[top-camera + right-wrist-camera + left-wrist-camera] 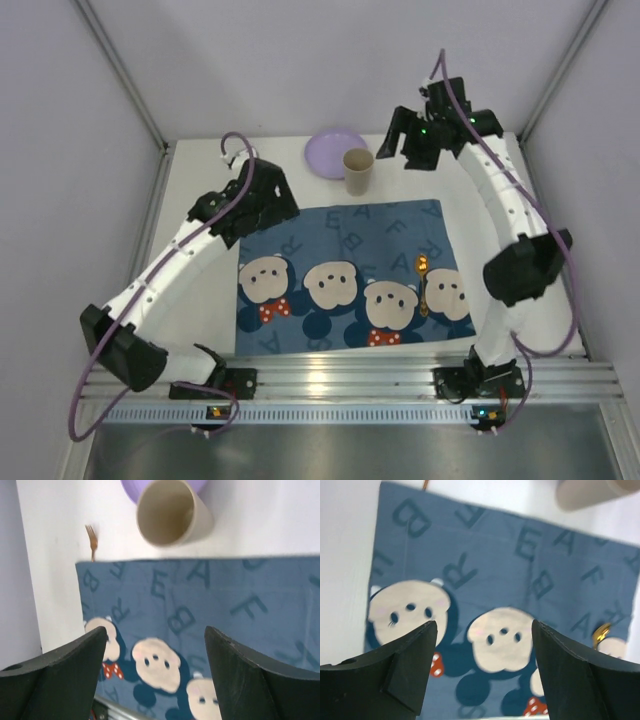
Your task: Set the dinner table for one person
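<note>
The dinner table [292,176] is a white tabletop with a blue cartoon-mouse mat [350,275] spread across its middle. A gold spoon [422,283] lies on the mat's right part. A beige cup [358,172] stands upright just beyond the mat's far edge, touching a purple plate [334,153] behind it. A small gold fork [91,540] lies on the bare table past the mat's far left corner. My left gripper [483,624] hangs open over the mat's left side with nothing between its fingers. My right gripper [155,629] is raised high at the back right, open and empty, near the cup [169,511].
Grey walls with metal posts close in the table on the left, back and right. An aluminium rail [340,378] with both arm bases runs along the near edge. The left arm [170,270] slants over the table's left strip.
</note>
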`<state>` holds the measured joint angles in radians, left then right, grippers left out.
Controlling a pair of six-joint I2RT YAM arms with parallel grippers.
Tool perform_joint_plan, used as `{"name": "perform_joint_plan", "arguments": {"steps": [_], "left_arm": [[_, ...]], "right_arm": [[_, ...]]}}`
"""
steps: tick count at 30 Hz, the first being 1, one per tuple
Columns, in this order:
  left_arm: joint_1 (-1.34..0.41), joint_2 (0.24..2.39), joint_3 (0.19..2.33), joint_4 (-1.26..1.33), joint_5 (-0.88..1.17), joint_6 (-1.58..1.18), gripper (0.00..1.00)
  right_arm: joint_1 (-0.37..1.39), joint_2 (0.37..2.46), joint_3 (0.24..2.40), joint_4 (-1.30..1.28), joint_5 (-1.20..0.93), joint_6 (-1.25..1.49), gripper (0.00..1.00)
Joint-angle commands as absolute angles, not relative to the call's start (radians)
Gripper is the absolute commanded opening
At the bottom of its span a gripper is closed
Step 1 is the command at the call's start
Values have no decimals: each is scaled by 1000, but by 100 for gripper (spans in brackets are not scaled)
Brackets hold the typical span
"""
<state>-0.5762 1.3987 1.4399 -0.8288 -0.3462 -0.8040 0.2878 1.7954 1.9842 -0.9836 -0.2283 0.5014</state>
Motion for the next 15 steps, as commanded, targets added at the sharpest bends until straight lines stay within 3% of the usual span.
{"name": "perform_joint_plan", "arguments": {"steps": [1,5,12,14,15], "left_arm": [[-585,1315,1290,-813,-351,-690,82],[-552,1207,1144,-779,-339,-666,82],[-537,1197,1146,-822,-301,-649,82],[-534,1204,1138,-812,-308,-646,82],[-531,1210,1144,-815,-310,-640,82]], "right_arm": [[316,2014,2239,-922,-233,522,79],[330,2268,2451,-907,-169,564,78],[356,2400,2470,-839,-8,589,73],[373,2427,2473,-856,35,577,67],[377,2450,2474,-864,70,569,50]]}}
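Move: The beige cup stands about 12 cm ahead of my right hand, 8 cm to its left and some 17 cm below. The purple plate's middle is roughly 10 cm beyond the cup and 6 cm farther left; the blue placemat's middle is some 24 cm nearer my base than the cup, and the spoon lies about 15 cm back and 6 cm right of my right hand. From my left hand, the cup is some 20 cm ahead, 20 cm right and 14 cm lower. I bring my open right hand down onto the cup's right rim, sweeping forward about 13 cm and a little left, then dropping ever more steeply, some 16 cm in all. One finger dips inside the cup and the other stays outside its wall as they start to close. My left hand, open and empty, backs off and sinks over the placemat, drifting left, then stops. ##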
